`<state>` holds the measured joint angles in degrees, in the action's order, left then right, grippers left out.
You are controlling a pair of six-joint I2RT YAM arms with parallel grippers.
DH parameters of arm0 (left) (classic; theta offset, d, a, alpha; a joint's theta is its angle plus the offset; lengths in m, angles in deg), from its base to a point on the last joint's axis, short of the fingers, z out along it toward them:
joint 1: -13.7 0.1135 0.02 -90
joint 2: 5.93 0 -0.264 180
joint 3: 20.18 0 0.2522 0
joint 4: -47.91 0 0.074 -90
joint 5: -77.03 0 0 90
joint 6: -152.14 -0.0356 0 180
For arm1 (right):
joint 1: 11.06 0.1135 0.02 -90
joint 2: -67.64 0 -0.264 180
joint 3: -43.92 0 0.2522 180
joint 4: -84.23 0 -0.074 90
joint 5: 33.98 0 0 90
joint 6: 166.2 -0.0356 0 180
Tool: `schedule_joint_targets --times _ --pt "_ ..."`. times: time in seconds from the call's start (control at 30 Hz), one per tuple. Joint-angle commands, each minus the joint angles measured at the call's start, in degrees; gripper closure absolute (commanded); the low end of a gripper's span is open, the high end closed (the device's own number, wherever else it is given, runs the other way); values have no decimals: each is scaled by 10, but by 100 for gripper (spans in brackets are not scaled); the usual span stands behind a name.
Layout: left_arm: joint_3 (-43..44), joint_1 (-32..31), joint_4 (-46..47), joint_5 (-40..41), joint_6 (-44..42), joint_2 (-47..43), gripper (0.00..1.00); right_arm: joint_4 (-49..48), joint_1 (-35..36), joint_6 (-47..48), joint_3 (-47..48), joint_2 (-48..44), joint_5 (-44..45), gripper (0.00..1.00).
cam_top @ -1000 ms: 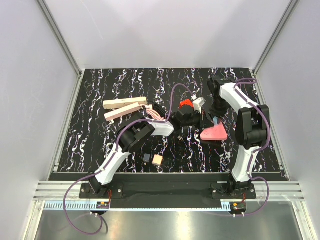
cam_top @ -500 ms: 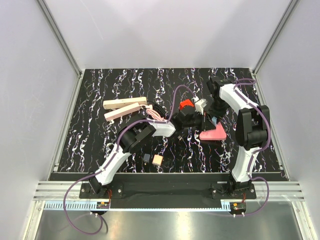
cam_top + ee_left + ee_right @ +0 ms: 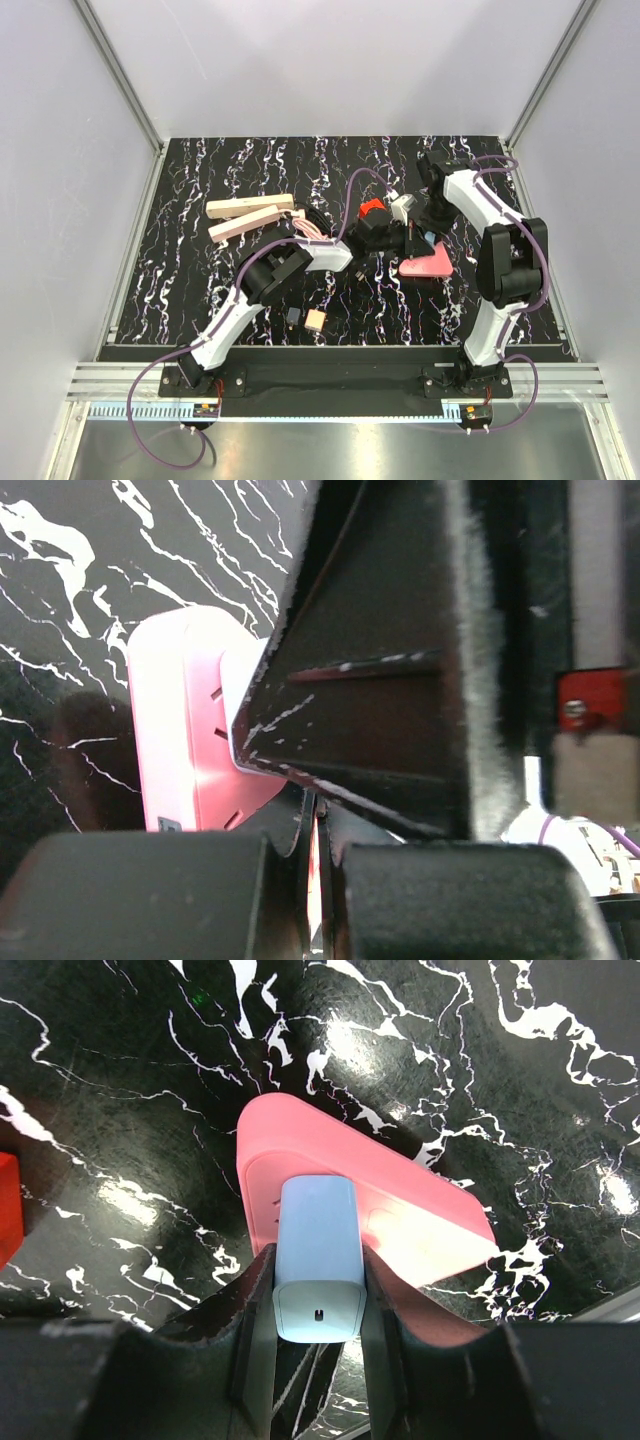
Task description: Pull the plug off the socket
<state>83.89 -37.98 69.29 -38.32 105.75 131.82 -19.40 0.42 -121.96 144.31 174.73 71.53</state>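
The plug (image 3: 318, 1260) is a pale blue charger block seated in a pink triangular socket block (image 3: 420, 1220) with slots on its face; I take this as the socket. My right gripper (image 3: 317, 1265) is shut on the plug, one finger on each side. In the top view the right gripper (image 3: 420, 238) is over the pink block (image 3: 428, 266) at centre right. My left gripper (image 3: 385, 245) reaches in from the left, jaws shut with only a thin pink-lit slit between them. The pink block (image 3: 185, 740) lies just ahead of it.
Two cream-beige bars (image 3: 250, 207) (image 3: 245, 226) lie at back left, with nothing plugged in. A red cube (image 3: 372, 208) sits just behind the grippers. A small cream cube (image 3: 315, 320) and a dark piece (image 3: 292, 315) lie near the front.
The right arm has shifted a little and the pink block with the plug has slid slightly left. The left gripper has edged right toward it.
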Motion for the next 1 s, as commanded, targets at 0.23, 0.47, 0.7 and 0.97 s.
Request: schedule_joint_targets --times 0.23,0.47,0.7,0.97 --pt "23 3 -111 12 -7 59 100 27 10 -10 0 -83 -4 100" --pt "-2 3 -76 6 -18 42 100 8 9 0 -30 -87 -12 100" --pt "-77 25 -19 -27 -34 -38 86 3 6 29 -32 -85 10 100" --pt "-142 66 74 -108 -38 -95 43 -10 -16 50 -47 -85 -6 100"
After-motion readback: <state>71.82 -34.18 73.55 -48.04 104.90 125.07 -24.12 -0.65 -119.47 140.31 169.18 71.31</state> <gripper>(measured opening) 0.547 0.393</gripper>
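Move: The light-blue plug is already between the right hand's pads, about 1 cm below its hand point. The pink socket hangs beneath, its middle some 3 cm back and 4 cm below the right hand. From the left hand, whose fingers are shut, the socket lies level fore and aft, about 2 cm right and 2 cm below; the plug is 3 cm ahead, 2 cm right and 1 cm above. The red box stands about 9 cm ahead, 14 cm left and 6 cm below the right hand. Upward about 1.5 cm goes the right hand, keeping its pinch on the plug and tilting its fingertips some 5 degrees forward, then holding there. The left hand's shut fingers first stay close against the near part of the socket, then ease back and down 2 cm or so, open to about half and withdraw some 5 cm left, rising again at the end. ##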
